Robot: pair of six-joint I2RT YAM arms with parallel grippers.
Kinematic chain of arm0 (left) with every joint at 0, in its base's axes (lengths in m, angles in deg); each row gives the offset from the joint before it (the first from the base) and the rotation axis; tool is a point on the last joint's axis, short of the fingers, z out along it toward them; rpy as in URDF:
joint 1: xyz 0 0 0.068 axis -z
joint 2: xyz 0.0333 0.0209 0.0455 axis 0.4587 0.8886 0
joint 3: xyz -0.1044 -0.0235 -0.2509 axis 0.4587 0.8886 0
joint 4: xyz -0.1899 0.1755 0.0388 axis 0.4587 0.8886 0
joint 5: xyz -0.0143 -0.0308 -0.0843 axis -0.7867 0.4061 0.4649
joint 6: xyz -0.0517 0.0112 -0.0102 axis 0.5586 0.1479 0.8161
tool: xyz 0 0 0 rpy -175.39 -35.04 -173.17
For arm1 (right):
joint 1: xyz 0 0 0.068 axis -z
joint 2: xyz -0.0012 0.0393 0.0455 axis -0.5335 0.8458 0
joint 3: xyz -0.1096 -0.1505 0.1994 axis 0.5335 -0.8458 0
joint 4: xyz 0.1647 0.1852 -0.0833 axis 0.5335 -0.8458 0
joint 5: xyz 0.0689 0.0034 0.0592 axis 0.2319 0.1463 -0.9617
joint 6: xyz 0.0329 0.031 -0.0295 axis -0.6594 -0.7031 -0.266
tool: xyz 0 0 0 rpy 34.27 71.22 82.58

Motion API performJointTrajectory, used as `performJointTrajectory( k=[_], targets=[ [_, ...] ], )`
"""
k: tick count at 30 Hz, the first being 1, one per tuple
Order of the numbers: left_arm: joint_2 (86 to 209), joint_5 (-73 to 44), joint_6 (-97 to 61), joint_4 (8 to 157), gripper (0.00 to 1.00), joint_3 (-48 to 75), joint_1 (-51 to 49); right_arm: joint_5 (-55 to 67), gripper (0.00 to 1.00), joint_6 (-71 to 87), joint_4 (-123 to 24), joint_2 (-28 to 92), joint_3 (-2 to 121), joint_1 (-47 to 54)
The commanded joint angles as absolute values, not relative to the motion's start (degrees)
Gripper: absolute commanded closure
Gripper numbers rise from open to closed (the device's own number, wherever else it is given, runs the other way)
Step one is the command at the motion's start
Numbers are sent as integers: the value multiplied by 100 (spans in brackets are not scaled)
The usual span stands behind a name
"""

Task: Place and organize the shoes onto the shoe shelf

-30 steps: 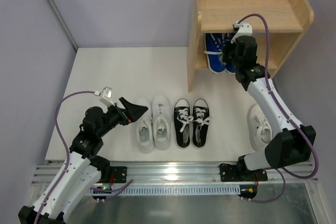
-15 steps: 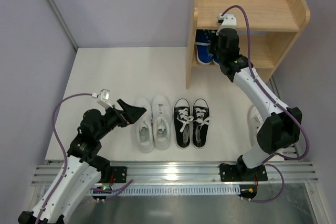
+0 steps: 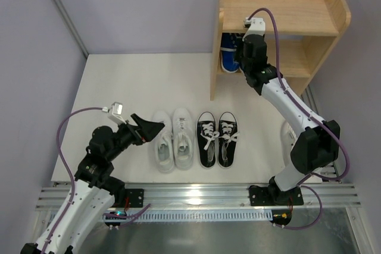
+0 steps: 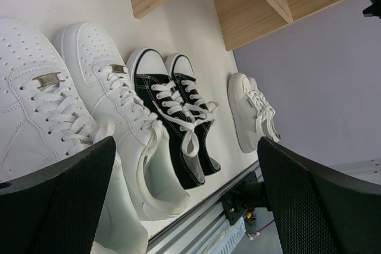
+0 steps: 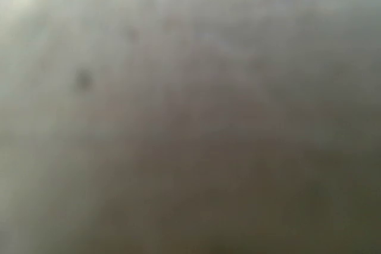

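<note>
The wooden shoe shelf point(image 3: 280, 10) stands at the back right. Blue shoes point(image 3: 229, 55) sit at the left end of its lower tier. My right arm's wrist point(image 3: 253, 52) reaches into that tier; its fingers are hidden under the upper board and the right wrist view is a blur. A white leather pair point(image 3: 174, 141) and a black canvas pair point(image 3: 217, 139) lie side by side on the table. My left gripper point(image 3: 156, 128) hangs open just left of the white pair point(image 4: 89, 87), holding nothing. A smaller white pair point(image 4: 253, 111) lies at the right.
The smaller white pair point(image 3: 287, 141) is partly covered by my right arm's elbow. An aluminium rail point(image 3: 196, 194) runs along the near table edge. Grey walls close in the left, back and right sides.
My right arm has swung left along the lower tier, and the blue shoes now sit further left. The shelf has shifted slightly left. My left arm has barely moved.
</note>
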State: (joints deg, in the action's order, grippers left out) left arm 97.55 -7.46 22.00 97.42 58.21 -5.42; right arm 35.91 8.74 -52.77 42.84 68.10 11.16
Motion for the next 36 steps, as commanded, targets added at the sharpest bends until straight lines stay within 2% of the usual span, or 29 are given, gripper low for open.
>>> performJointTrajectory(
  k=[1,21,28,30,32,33,36],
  targets=[
    [9652,-769,2152,9713,0,5797,-542,3366,96,724,-4579,4489,6608,956],
    [9520,-778,2231,9704,0,5920,-551,3876,94,399,-4333,4200,5131,956],
    [9546,-769,2257,9678,0,5938,-542,3858,86,390,-4307,4217,5077,956],
    [9546,-770,2258,9678,0,5947,-551,3832,76,390,-4281,4261,5104,948],
    [9546,-770,2266,9686,0,5955,-551,3823,58,382,-4280,4279,5165,948],
    [9555,-778,2266,9686,0,5947,-551,3814,42,373,-4289,4279,5192,956],
    [9537,-804,2258,9695,0,5955,-542,3770,28,355,-4368,4174,5297,957]
  ],
)
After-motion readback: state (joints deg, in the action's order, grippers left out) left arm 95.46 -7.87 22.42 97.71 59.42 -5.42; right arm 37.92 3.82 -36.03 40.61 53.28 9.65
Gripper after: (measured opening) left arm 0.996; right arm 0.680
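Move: The right gripper holds the blue shoes, toes forward, their middles about 4 cm ahead and 3 cm below, one 4 cm left and one 4 cm right. Their spot, the left end of the lower shelf board, is some 3 cm ahead and 9 cm below; the left side panel is about 9 cm left, 3 cm ahead. From the left gripper that spot lies roughly 33 cm ahead and 31 cm right, about level in height. Lower the right gripper about 4 cm, easing back roughly 1 cm as it sinks, to bring the blue pair down onto the lower board beside the left panel. Let the fingertips tip up some 5 degrees. Once down, stay there and open the fingers from nearly shut to about two thirds, freeing the pinched inner sides while the fingers are still in the shoe openings. ##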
